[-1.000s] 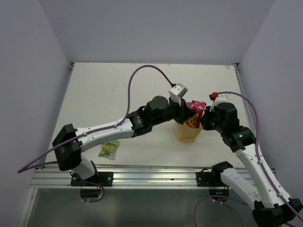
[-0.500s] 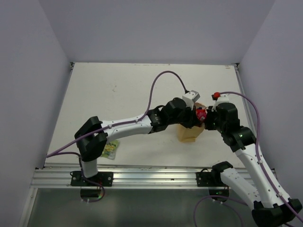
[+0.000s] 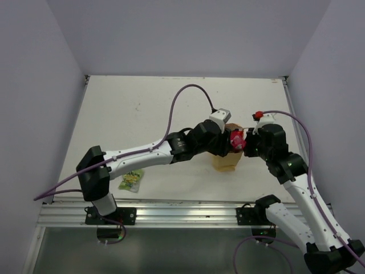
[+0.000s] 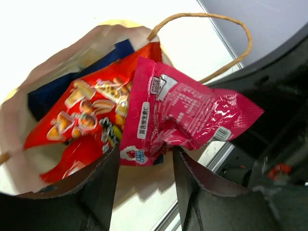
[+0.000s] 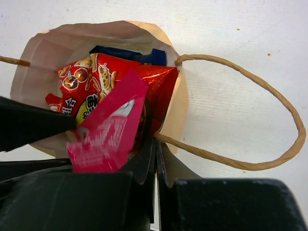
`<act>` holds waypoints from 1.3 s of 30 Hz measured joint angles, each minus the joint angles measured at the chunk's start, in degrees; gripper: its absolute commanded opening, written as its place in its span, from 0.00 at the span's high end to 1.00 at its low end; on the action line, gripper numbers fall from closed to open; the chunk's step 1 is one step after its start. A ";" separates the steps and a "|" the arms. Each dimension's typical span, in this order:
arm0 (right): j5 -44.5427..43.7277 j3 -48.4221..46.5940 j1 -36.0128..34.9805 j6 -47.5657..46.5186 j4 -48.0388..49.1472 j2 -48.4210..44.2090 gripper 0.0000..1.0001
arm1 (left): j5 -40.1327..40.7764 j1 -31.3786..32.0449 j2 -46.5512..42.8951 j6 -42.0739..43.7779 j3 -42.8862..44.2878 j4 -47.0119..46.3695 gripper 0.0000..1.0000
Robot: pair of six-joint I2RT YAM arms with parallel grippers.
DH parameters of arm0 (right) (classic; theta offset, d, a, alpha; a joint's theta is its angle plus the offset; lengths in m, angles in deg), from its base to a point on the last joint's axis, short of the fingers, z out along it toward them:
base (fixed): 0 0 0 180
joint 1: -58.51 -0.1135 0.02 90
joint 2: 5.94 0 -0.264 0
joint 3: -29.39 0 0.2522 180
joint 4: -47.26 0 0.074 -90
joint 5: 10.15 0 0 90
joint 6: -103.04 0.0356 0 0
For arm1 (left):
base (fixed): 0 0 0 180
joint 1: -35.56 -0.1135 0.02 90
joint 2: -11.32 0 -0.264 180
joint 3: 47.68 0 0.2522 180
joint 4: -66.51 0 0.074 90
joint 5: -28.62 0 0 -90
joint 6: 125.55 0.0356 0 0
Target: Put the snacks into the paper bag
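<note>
The tan paper bag [image 3: 225, 161] stands upright right of the table's middle. In the left wrist view the bag [image 4: 14, 159] holds a red packet [image 4: 82, 120] and a blue packet [image 4: 72, 79]. A small pink packet [image 4: 178, 115] lies across the bag's mouth, half out over the rim. My left gripper [image 4: 144, 154] is open, its jaws apart on either side of the pink packet's lower edge. My right gripper [image 5: 155, 144] is shut on the bag's rim where a loop handle [image 5: 269, 96] joins. The pink packet [image 5: 108, 132] also shows in the right wrist view. A small green packet [image 3: 131, 180] lies on the table near the left arm's base.
Both arms meet over the bag, the left gripper [image 3: 228, 141] from the left and the right gripper [image 3: 246, 145] from the right. White walls close the table at the back and sides. A metal rail [image 3: 182, 208] runs along the near edge.
My left gripper carried the pink packet right over the bag's mouth, then drew back a little to the left. The packet now lies at the mouth. The right arm has not moved.
</note>
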 measured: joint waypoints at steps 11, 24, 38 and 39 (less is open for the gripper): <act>1.11 0.00 -0.24 0.11 0.22 0.07 1.00 | 11.78 0.98 -21.49 -1.55 -17.00 2.29 0.39; 1.14 0.00 -0.24 0.11 0.22 -0.07 1.00 | 38.12 -0.31 -30.80 -21.38 -22.97 22.51 0.23; 2.82 0.74 -0.24 0.09 0.37 -1.57 1.00 | 37.33 1.75 -44.09 -61.83 -52.22 44.00 0.25; 2.82 0.74 -0.24 0.09 0.37 -1.57 1.00 | 37.38 1.75 -44.83 -62.86 -52.72 44.24 0.25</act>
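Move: The green packet lies flat on the table about 39 cm to the left gripper's left, 6 cm back and 20 cm below. The paper bag's middle is right under that gripper, some 10 cm down and 2 cm farther out; the pink packet is just off its fingertips, about 2 cm ahead and 3 cm to the right. From the right gripper, shut on the bag's rim by the handle, the green packet is roughly 44 cm left, 6 cm back and 20 cm below. Draw the left gripper off the pink packet and out of the bag mouth, leftward with a slight rise, then sweep on left about 36 cm in all, dropping steeply and easing back towards the green packet. Turn the wrist some 65 degrees counter-clockwise on the way and open the fingers wider, stopping above the table close to the packet. Keep the right fingers pinched on the bag's rim. ##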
